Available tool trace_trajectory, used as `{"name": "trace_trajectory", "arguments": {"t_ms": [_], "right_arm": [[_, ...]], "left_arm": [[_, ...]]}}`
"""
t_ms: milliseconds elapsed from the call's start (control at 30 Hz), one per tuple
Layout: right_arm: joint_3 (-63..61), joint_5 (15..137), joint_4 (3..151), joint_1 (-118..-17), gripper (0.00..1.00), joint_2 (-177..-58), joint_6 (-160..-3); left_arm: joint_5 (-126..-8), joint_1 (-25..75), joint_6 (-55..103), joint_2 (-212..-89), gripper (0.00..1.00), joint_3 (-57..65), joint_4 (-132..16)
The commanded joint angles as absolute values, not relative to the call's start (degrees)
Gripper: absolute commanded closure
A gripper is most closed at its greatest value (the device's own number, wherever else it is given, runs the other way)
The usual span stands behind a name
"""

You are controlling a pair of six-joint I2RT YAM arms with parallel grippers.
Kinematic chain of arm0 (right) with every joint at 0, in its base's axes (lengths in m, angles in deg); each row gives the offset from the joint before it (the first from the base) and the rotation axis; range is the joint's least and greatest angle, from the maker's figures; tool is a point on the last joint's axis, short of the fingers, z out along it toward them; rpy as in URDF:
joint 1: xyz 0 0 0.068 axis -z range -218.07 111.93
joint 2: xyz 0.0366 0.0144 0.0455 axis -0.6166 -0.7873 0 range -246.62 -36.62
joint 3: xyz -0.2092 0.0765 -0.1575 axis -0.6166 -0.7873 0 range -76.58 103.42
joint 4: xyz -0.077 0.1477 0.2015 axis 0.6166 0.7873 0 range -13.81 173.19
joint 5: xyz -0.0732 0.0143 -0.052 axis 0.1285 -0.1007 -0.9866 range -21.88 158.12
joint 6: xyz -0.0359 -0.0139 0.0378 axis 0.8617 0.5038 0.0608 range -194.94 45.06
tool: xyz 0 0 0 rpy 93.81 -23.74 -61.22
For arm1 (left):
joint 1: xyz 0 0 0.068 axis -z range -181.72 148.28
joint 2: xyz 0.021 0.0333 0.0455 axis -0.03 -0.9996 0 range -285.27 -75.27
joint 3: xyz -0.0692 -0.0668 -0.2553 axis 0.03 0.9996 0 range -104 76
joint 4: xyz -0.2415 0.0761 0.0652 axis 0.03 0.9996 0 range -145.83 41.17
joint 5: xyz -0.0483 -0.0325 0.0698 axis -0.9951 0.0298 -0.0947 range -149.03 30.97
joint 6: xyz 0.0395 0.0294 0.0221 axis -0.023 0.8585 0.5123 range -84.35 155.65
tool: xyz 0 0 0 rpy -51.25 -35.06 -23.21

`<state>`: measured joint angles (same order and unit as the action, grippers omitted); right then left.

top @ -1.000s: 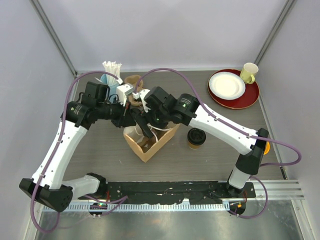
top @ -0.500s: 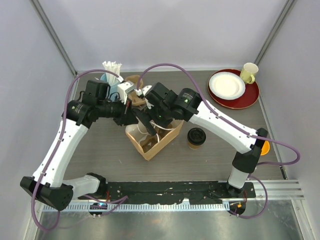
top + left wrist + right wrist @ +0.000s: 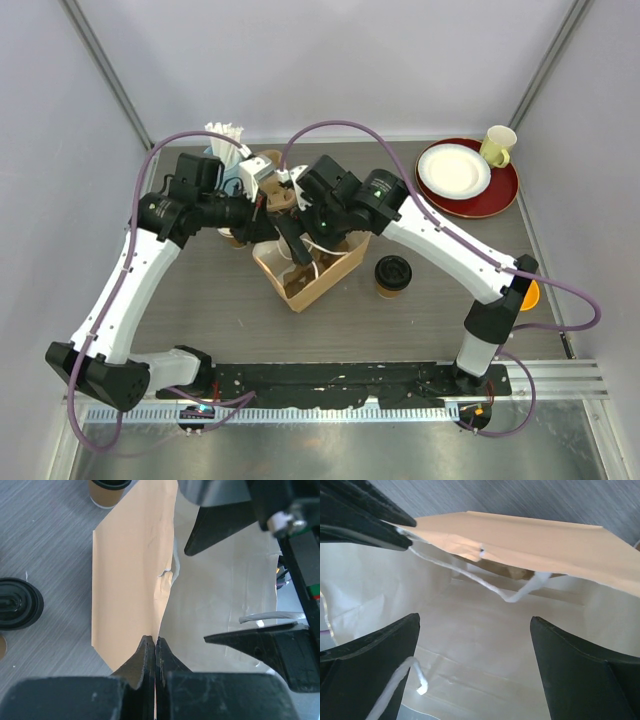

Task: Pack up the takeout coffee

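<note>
A brown paper bag [image 3: 318, 285] with white string handles [image 3: 485, 582] stands open at mid-table. My left gripper [image 3: 151, 639] is shut on the bag's rim, with the tan outer wall [image 3: 130, 570] to its left and the pale inside to its right. My right gripper [image 3: 474, 619] is open and empty, its fingers [image 3: 260, 650] just inside the bag's mouth. One takeout coffee [image 3: 392, 276], a brown cup with a black lid, stands right of the bag. In the left wrist view, a lidded brown cup [image 3: 106, 490] shows at the top edge and a black lid [image 3: 15, 603] at the left edge.
A red plate [image 3: 500, 192] carrying a white plate [image 3: 453, 168] and a pale-yellow mug [image 3: 498, 145] sits at the back right. A light-blue cup of white straws [image 3: 224, 140] stands at the back left, behind my left wrist. The two arms meet closely above the bag.
The right gripper's jaws have spread wider and it has lifted slightly toward the bag's mouth. The left gripper has pulled the pinched rim a little back and right, and the bag shifted with it.
</note>
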<state>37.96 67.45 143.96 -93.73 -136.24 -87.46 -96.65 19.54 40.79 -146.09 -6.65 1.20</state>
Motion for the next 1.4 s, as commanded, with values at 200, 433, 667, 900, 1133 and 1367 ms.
{"name": "trace_trajectory", "arguments": {"t_ms": [200,433,667,900,1133,1367], "right_arm": [[43.2,74.8,121.6,-90.7,0.04,-127.6,-95.1],[38.3,75.6,116.8,-88.1,0.06,-124.3,-99.4],[37.7,79.4,115.7,-87.7,0.07,-125.0,-99.9],[36.2,77.4,115.9,-86.1,0.07,-123.8,-99.7],[35.4,73.5,120.0,-82.8,0.07,-123.4,-100.7],[32.1,70.1,122.3,-80.4,0.07,-122.9,-100.1]], "left_arm": [[-96.1,20.3,44.3,-147.7,1.0,-5.6,11.8],[-96.2,20.3,44.3,-147.4,1.0,-5.4,11.7],[-95.9,20.2,44.5,-147.3,1.0,-5.2,11.7],[-94.6,20.3,45.8,-147.2,1.0,-6.5,12.0],[-94.4,20.3,47.9,-147.2,1.0,-8.0,12.5],[-91.5,20.4,51.8,-147.0,1.0,-9.7,13.2]]}}
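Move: The paper bag's middle is about 4 cm back, 2 cm left and 13 cm below the right hand, whose open fingers are already inside its mouth with a white handle strap against one of them. From that hand, the far lidded cup stands some 11 cm ahead and 12 cm right, the near one 3 cm back and 15 cm right, both about 21 cm lower. The left fingers already pinch the bag's left rim, the bag's middle 5 cm back, 7 cm right and 15 cm below them. The right hand, fingers staying wide open, first creeps back, left and up by a couple of centimetres against the bag, then shoots up to about 17 cm above its start and comes free of the mouth and handle strap, its wrist rolling nearly 40 degrees so the fingers swing from pointing down to pointing left; it then drifts forward and right while sinking some 4 cm, turning a little clockwise. The left hand keeps its pinch on the rim, edges up, drops about 4 cm and back just as the right hand springs upward, then holds that height while easing slightly left. ##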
